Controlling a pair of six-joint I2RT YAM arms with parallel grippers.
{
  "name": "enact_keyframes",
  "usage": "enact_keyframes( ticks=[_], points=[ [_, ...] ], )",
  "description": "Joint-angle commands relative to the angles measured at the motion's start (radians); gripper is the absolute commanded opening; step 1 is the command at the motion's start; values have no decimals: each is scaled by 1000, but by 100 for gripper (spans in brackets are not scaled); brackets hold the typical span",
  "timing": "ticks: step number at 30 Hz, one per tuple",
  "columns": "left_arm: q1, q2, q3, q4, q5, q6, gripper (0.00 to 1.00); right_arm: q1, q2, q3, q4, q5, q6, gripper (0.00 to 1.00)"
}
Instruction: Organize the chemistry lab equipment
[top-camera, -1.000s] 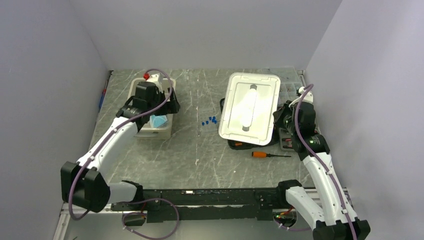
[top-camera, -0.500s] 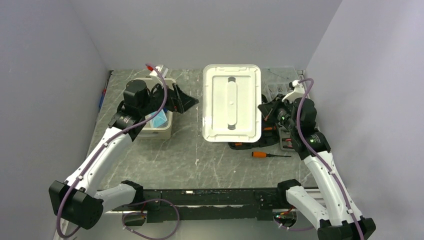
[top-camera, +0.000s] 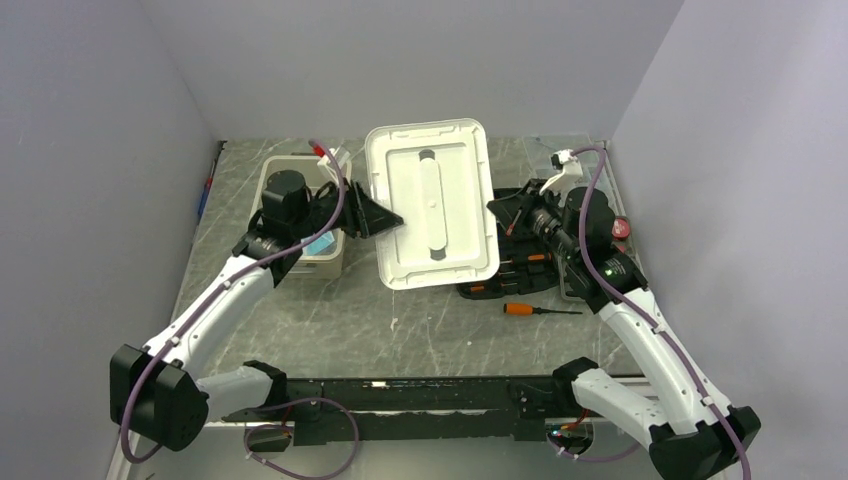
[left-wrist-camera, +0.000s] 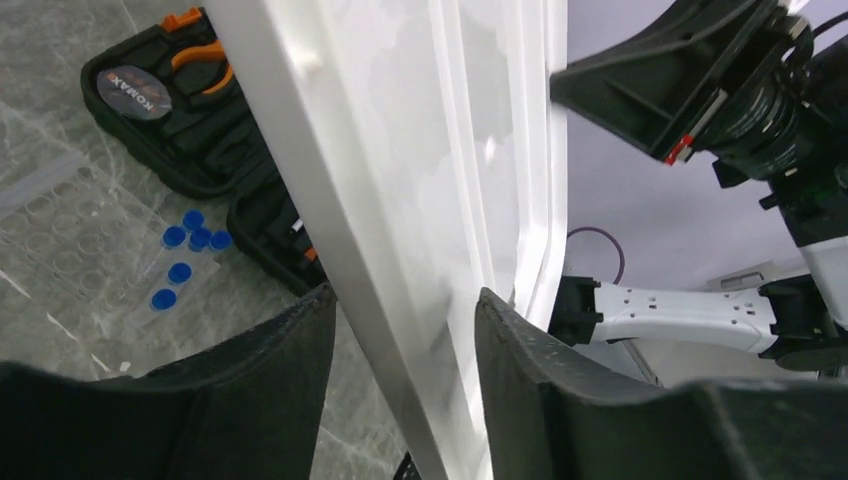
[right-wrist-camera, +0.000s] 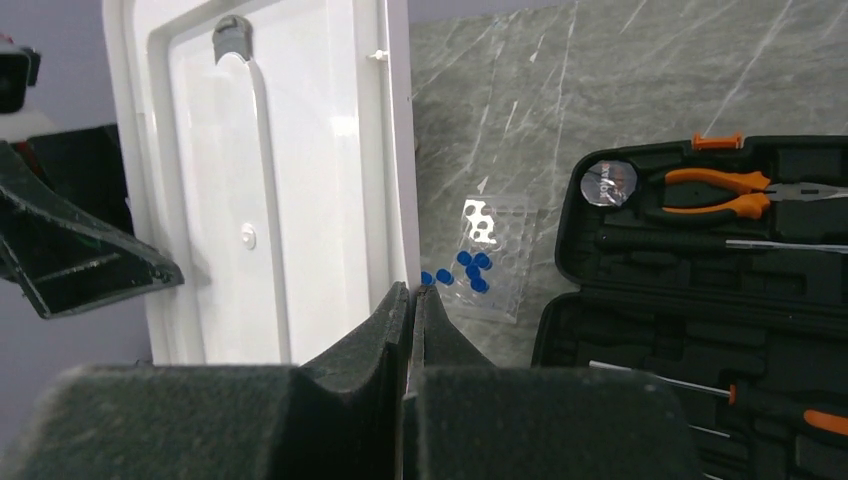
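A white lid (top-camera: 430, 200) hangs tilted above the table's middle. My right gripper (top-camera: 498, 207) is shut on its right rim (right-wrist-camera: 398, 200), fingertips pinched together (right-wrist-camera: 412, 290). My left gripper (top-camera: 393, 222) straddles the lid's left rim (left-wrist-camera: 400, 150), and its fingers (left-wrist-camera: 405, 300) are still closing. Several tiny blue caps (right-wrist-camera: 465, 268) lie on a flat clear perforated rack (right-wrist-camera: 495, 250) on the table beneath the lid. The left wrist view shows the same caps (left-wrist-camera: 185, 245). The top view hides them. A light-blue piece (top-camera: 320, 243) lies in the bin (top-camera: 300, 264).
An open black case of orange-handled tools (top-camera: 510, 270) lies right of centre, close to the caps (right-wrist-camera: 700, 260). An orange screwdriver (top-camera: 525, 309) lies loose in front of it. The bin stands at the left under my left arm.
The right gripper has carried the lid leftward and tilted it. The left gripper has left the bin, swung right and is closing in around the lid's left rim.
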Motion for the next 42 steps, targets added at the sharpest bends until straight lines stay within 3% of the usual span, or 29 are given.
enact_keyframes(
  ticks=[1, 11, 15, 19, 21, 22, 25, 29, 31, 36, 39, 42],
  points=[
    [-5, -70, -67, 153, 29, -82, 55, 4, 3, 30, 110, 16, 28, 0],
    [-11, -57, -89, 253, 69, -150, 48, 9, 17, 25, 119, 15, 27, 0],
    [-11, -53, -92, 271, 62, -165, 27, 10, 21, 22, 111, 38, 21, 0],
    [-11, -78, -67, 157, -3, -79, 4, 10, 37, 21, 98, 53, 11, 0],
    [-11, -92, -50, 104, -39, -45, 0, 11, 50, 22, 96, 56, 6, 0],
    [-11, -99, -42, 80, -58, -31, 0, 11, 55, 24, 92, 60, 2, 6],
    [-10, -129, -1, -36, -165, 36, 0, 12, 57, 22, 87, 89, -19, 46],
    [19, -124, 197, -359, -355, 218, 0, 10, 23, 6, 84, 140, -57, 85],
    [68, -103, 297, -503, -431, 282, 0, 11, 2, 1, 75, 150, -81, 90],
    [209, -34, 533, -815, -685, 446, 0, 11, -47, -38, 57, 172, -120, 93],
    [225, 10, 633, -939, -960, 532, 0, 10, -71, -67, 50, 206, -140, 93],
    [227, 64, 704, -1024, -1143, 589, 0, 10, -91, -92, 48, 227, -160, 94]
  ],
)
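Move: My right hand still pinches the white lid's right rim, the lid's middle lying about 10 cm to its left at the same height. My half-open left fingers are around the opposite rim, with the lid's middle some 6 cm to their right and 2 cm ahead. From the left hand, the bin is about 24 cm left, 12 cm ahead and 24 cm below; the blue caps are roughly 9 cm ahead, 4 cm right and 28 cm below. I close my left fingers on the lid's near-left rim, easing back only a centimetre or two, while my right hand keeps its pinch. Then my right fingers open wide and let go, backing about 3 cm right; my left hand swings the lid some 20 cm left, also rising about 8 cm and going a little forward towards the bin, turning counter-clockwise and rolling its left side up. ##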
